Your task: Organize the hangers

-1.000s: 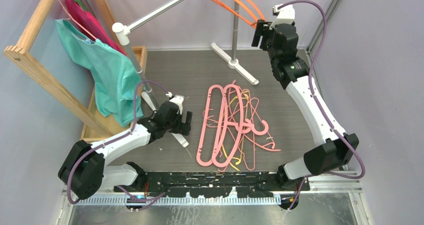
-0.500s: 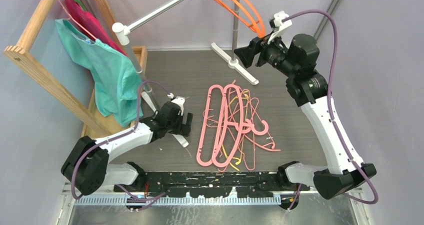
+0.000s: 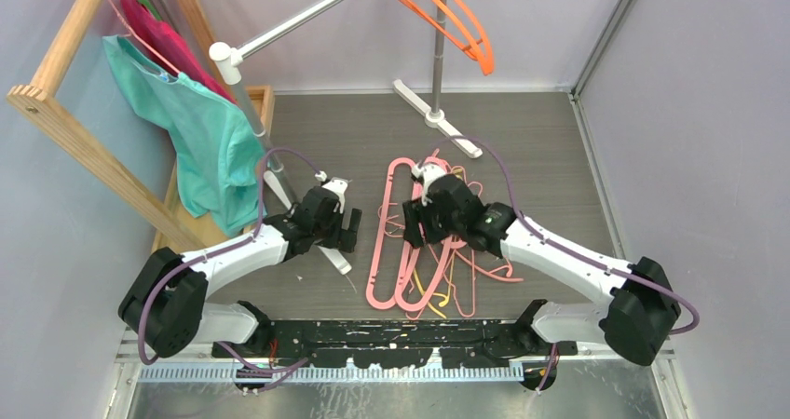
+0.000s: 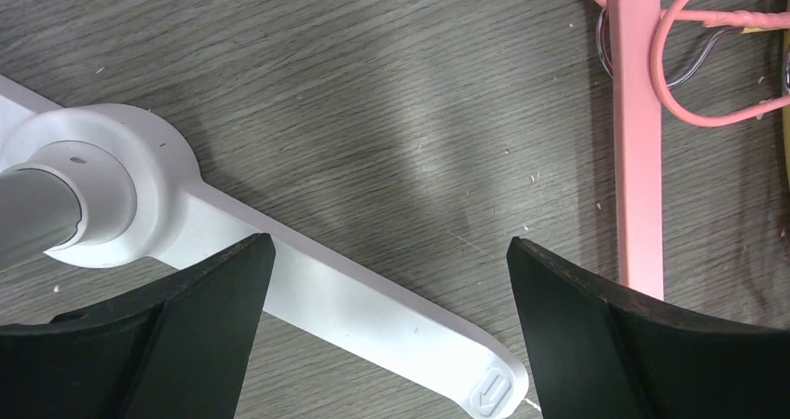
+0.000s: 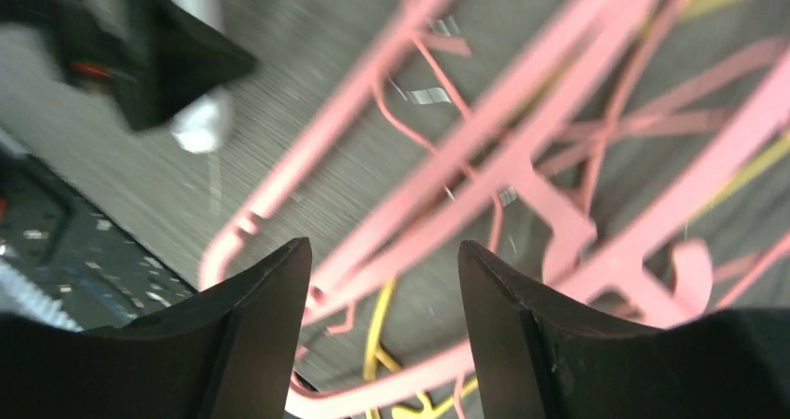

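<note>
A pile of hangers lies mid-table: thick pink ones point(image 3: 380, 251) with thin pink and yellow ones tangled among them. Several orange hangers point(image 3: 456, 19) hang on the metal rail at the back. My right gripper point(image 3: 416, 222) hovers open just over the pile. The blurred right wrist view shows pink bars point(image 5: 522, 93) and a yellow hanger point(image 5: 382, 344) below the right gripper point(image 5: 383, 244), nothing between its fingers. My left gripper point(image 3: 349, 228) stands open left of the pile. In the left wrist view the left gripper point(image 4: 389, 242) is above the rack's white foot point(image 4: 373, 326), with a pink hanger bar point(image 4: 638, 158) at the right.
A wooden frame point(image 3: 56, 102) at the left carries teal and magenta garments point(image 3: 200, 130) on a thin pink hanger. The metal rail point(image 3: 307, 14) slopes up to a pole point(image 3: 438, 37) with a white foot point(image 3: 438, 116). Grey walls close in the back and right.
My right arm has swung down from beside the orange hangers on the rail to just above the pile, its jaws a little narrower. The left arm has barely moved.
</note>
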Available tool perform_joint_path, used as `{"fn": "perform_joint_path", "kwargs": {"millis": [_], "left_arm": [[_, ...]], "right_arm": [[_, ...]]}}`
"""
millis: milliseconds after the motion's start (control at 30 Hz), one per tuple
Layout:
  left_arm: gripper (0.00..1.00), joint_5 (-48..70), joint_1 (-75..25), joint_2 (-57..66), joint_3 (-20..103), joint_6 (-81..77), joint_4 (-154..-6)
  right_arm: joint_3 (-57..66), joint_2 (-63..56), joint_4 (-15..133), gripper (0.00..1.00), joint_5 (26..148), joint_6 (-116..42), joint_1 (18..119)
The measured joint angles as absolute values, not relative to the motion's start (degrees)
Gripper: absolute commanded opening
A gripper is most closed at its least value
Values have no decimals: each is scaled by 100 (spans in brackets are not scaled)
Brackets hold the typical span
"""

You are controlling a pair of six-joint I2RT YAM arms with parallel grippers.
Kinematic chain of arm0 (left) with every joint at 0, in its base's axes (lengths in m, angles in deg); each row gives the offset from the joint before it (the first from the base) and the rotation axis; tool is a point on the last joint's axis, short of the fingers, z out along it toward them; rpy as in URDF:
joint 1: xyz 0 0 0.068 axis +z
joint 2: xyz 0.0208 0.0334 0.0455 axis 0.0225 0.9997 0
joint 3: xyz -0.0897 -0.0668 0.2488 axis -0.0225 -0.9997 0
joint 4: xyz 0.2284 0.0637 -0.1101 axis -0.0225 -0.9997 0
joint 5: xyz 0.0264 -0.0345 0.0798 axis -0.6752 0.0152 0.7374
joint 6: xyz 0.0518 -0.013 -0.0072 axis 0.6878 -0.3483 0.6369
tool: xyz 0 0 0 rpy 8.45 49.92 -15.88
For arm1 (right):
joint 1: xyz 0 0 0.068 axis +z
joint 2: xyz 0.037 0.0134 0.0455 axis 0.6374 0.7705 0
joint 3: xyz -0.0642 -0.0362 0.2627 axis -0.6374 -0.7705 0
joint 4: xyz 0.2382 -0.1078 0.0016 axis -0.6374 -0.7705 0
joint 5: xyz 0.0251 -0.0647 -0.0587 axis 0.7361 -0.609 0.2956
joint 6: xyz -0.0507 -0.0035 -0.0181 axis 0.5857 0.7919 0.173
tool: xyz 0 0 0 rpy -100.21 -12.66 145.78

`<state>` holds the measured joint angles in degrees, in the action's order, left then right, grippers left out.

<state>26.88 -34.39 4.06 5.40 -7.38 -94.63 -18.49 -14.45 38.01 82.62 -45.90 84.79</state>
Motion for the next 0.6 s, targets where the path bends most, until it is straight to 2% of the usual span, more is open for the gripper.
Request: {"fn": "perform_joint_path", "kwargs": {"millis": [133, 333, 600], "left_arm": [[99, 2668, -3439, 409, 544, -738, -9460], [98, 2662, -3439, 409, 544, -740, -9458], [98, 2668, -3439, 409, 544, -770, -9456]], "right_arm": [[-2574, -1655, 3535, 65, 7676, -5293, 8597], [-3206, -2945, 3299, 65, 7011, -6177, 8641], [-3953, -2779, 3366, 65, 6858, -6712, 8654]]}}
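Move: The right hand, open and empty, is above the pink hangers. The middle of the right-hand pink hanger is about 4 cm to its right, 4 cm back and 15 cm below. At the same height, the left-hand pink hanger is about 5 cm left and 4 cm back, and the yellow hook about 7 cm right and 19 cm back. From the waiting left hand, the right-hand pink hanger is some 19 cm to the right, 2 cm back and 5 cm lower. The right hand sinks about 9 cm while travelling some 8 cm to its right and 5 cm back, checking its descent with a small rise midway, and comes in low over the right-hand bar of the right-hand pink hanger. The wrist turns clockwise by some 25 degrees and tips a little further down, with the part-open fingers keeping their gap on the way to that bar; no touch can be made out. ##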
